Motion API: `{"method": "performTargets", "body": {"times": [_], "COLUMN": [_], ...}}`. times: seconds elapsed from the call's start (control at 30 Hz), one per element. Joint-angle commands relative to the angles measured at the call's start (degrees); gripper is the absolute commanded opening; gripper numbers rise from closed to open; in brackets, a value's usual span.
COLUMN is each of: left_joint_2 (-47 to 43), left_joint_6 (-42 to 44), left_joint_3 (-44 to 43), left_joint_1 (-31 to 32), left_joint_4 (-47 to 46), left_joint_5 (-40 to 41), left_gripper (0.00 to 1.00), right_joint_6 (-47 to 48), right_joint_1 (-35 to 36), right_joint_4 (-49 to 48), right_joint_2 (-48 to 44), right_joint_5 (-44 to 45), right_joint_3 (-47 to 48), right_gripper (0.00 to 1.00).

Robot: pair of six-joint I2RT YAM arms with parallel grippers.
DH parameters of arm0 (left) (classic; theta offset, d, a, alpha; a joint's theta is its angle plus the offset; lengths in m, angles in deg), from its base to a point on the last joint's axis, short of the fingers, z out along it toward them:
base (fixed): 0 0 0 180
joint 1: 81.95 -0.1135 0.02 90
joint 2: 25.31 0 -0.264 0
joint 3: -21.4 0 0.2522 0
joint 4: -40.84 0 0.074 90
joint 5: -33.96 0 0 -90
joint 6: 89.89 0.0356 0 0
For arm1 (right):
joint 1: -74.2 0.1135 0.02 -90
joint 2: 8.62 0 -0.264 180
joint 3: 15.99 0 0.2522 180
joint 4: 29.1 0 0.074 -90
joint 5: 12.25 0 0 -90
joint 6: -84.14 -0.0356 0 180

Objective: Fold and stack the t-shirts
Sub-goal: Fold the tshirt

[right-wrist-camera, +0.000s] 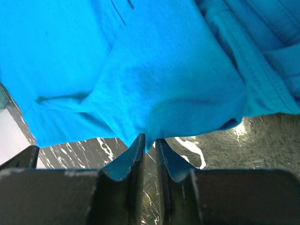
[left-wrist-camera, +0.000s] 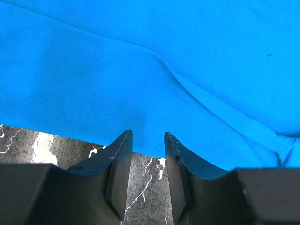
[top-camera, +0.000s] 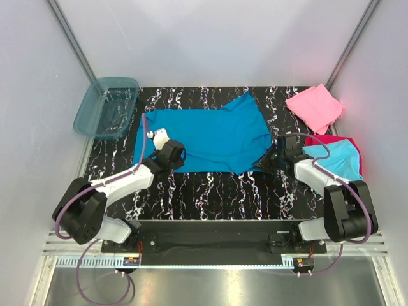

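Observation:
A large teal-blue t-shirt (top-camera: 210, 137) lies spread on the black marbled table (top-camera: 210, 191), with one part folded over at its right. My left gripper (top-camera: 175, 153) is at the shirt's near left hem. In the left wrist view its jaws (left-wrist-camera: 147, 133) stand open, tips at the edge of the teal cloth (left-wrist-camera: 150, 70), and bare table shows between them. My right gripper (top-camera: 271, 158) is at the shirt's near right corner. Its jaws (right-wrist-camera: 149, 137) stand nearly together, pinching a point of the teal cloth (right-wrist-camera: 154, 70).
A folded pink t-shirt (top-camera: 313, 106) lies at the back right. A lighter cyan folded t-shirt (top-camera: 338, 159) rests on a magenta-red one (top-camera: 319, 138) by the right arm. A translucent blue tub (top-camera: 105, 107) sits at the back left corner. White walls enclose the table.

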Motion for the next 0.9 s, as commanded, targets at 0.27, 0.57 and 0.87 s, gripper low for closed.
{"method": "performTargets", "body": {"times": [0.27, 0.57, 0.87], "left_joint_2": [-1.1, -2.0, -4.1], "left_joint_6": [0.2, 0.2, 0.4], "left_joint_3": [-0.7, 0.2, 0.9], "left_joint_1": [0.1, 0.1, 0.1], "left_joint_4": [-2.3, -2.0, -1.1], "left_joint_5": [1.7, 2.0, 2.0], "left_gripper": [0.37, 0.37, 0.37], "right_joint_6": [1.2, 1.0, -0.1], "right_joint_1": [0.6, 0.6, 0.5], "right_joint_4": [0.9, 0.1, -1.5], "right_joint_2": [-2.0, 2.0, 14.9], "right_joint_5": [-0.5, 2.6, 3.5], "right_joint_3": [-0.1, 8.8, 22.8], "right_gripper": [0.07, 0.0, 0.0]}}
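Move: The t-shirt's loose near hem, at its right side, lies practically between the right fingertips, about 1 cm left and 1 cm below. The shirt's far right corner is some 21 cm ahead and 3 cm left. The light-blue folded shirt sits about 23 cm to the right, level with the hand, and the pink folded shirt about 18 cm ahead and 19 cm right. From the left hand, that hem is roughly 22 cm to the right, slightly lower. The shirt's loose hem is pinched as the right fingers, nearly in place around it, shut fully; they then take it forward over the shirt towards the far right corner, about 9 cm and speeding up, while rising some 5 cm, the fingers tipping up a little. ##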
